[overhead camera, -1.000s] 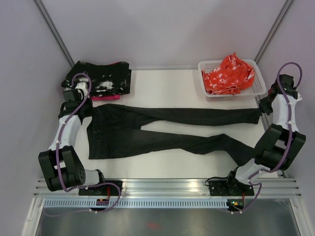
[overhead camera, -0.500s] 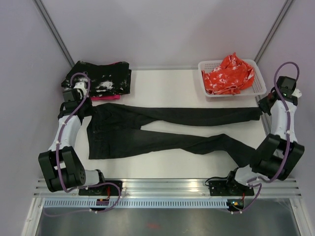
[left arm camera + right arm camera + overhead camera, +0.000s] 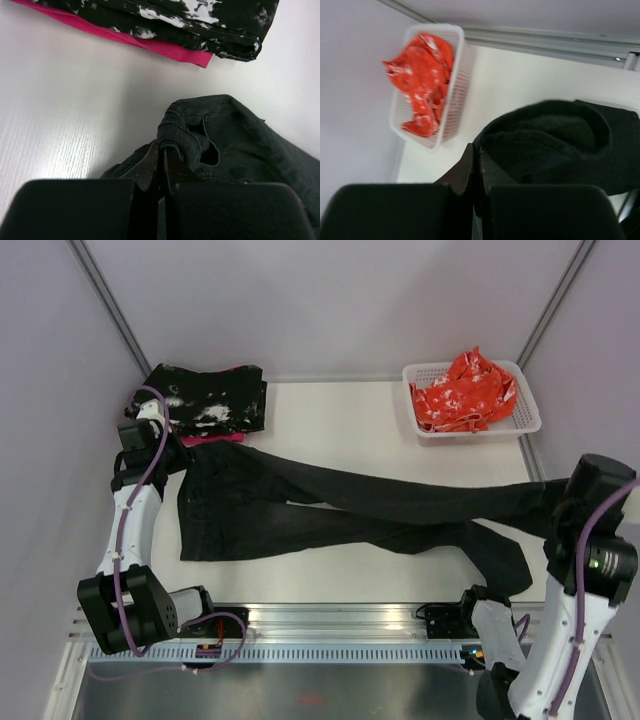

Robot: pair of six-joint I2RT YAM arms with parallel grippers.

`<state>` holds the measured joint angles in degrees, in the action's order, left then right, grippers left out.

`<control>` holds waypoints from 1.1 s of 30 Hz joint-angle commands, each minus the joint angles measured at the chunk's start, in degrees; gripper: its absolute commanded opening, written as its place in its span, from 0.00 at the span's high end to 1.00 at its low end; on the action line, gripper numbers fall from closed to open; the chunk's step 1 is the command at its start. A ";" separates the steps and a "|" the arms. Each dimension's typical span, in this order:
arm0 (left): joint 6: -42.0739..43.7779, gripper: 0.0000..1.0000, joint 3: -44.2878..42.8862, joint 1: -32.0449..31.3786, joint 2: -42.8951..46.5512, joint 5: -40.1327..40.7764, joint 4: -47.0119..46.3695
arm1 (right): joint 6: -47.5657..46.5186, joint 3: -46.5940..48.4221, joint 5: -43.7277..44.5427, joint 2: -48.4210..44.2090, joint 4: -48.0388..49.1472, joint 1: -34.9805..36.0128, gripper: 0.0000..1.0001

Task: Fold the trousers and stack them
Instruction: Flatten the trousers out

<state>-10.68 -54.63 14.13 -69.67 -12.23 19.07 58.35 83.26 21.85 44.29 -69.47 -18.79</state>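
The plain black trousers [image 3: 300, 515] lie across the table, waist at the left and legs running right. My left gripper [image 3: 178, 447] is shut on the far corner of the waistband; in the left wrist view its fingertips [image 3: 161, 148] pinch a bunched fold of the trousers [image 3: 240, 145]. My right gripper [image 3: 556, 505] is shut on the hem of the far leg, held off the table at the right edge. That leg now slants over the near leg. In the right wrist view the black cloth [image 3: 560, 145] hangs from the gripper [image 3: 476, 152].
A folded stack of black cloth speckled white [image 3: 215, 400] on a pink cloth [image 3: 165, 47] sits at the back left, close to my left gripper. A white basket [image 3: 530, 415] holding orange-red cloth [image 3: 465, 390] stands at the back right.
My right arm has risen, lifting the far leg's hem higher above the table. My left gripper has shifted slightly, still holding the waistband.
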 commanded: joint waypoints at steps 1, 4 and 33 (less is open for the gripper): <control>-4.88 0.98 0.31 0.20 -0.47 -1.40 -2.98 | 1.09 -4.43 1.72 17.23 -1.28 2.61 1.00; -4.62 0.98 3.38 0.20 0.06 0.54 -4.13 | -3.04 -2.85 3.63 31.49 1.34 2.61 1.00; 2.24 0.98 -6.54 -0.07 -16.90 1.06 -1.23 | -21.08 -7.41 -0.32 54.94 44.24 -4.42 1.00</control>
<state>-11.18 -57.21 14.06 -85.21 -11.14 16.99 35.99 75.16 21.15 99.31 -31.00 -23.09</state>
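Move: The right hand holds the far leg's hem; its laying spot is about 20 cm ahead, 11 cm right and 27 cm below. The basket is some 38 cm ahead and 5 cm left, the near leg's hem 9 cm back and 2 cm right. The left hand holds the waistband; its table spot is 3 cm ahead, 1 cm left and 10 cm below, with the folded clothes 18 cm ahead, 2 cm right. Both keep hold: right swings the hem 25 cm down, 20 forward and rightward; left lowers waistband 7 cm. ##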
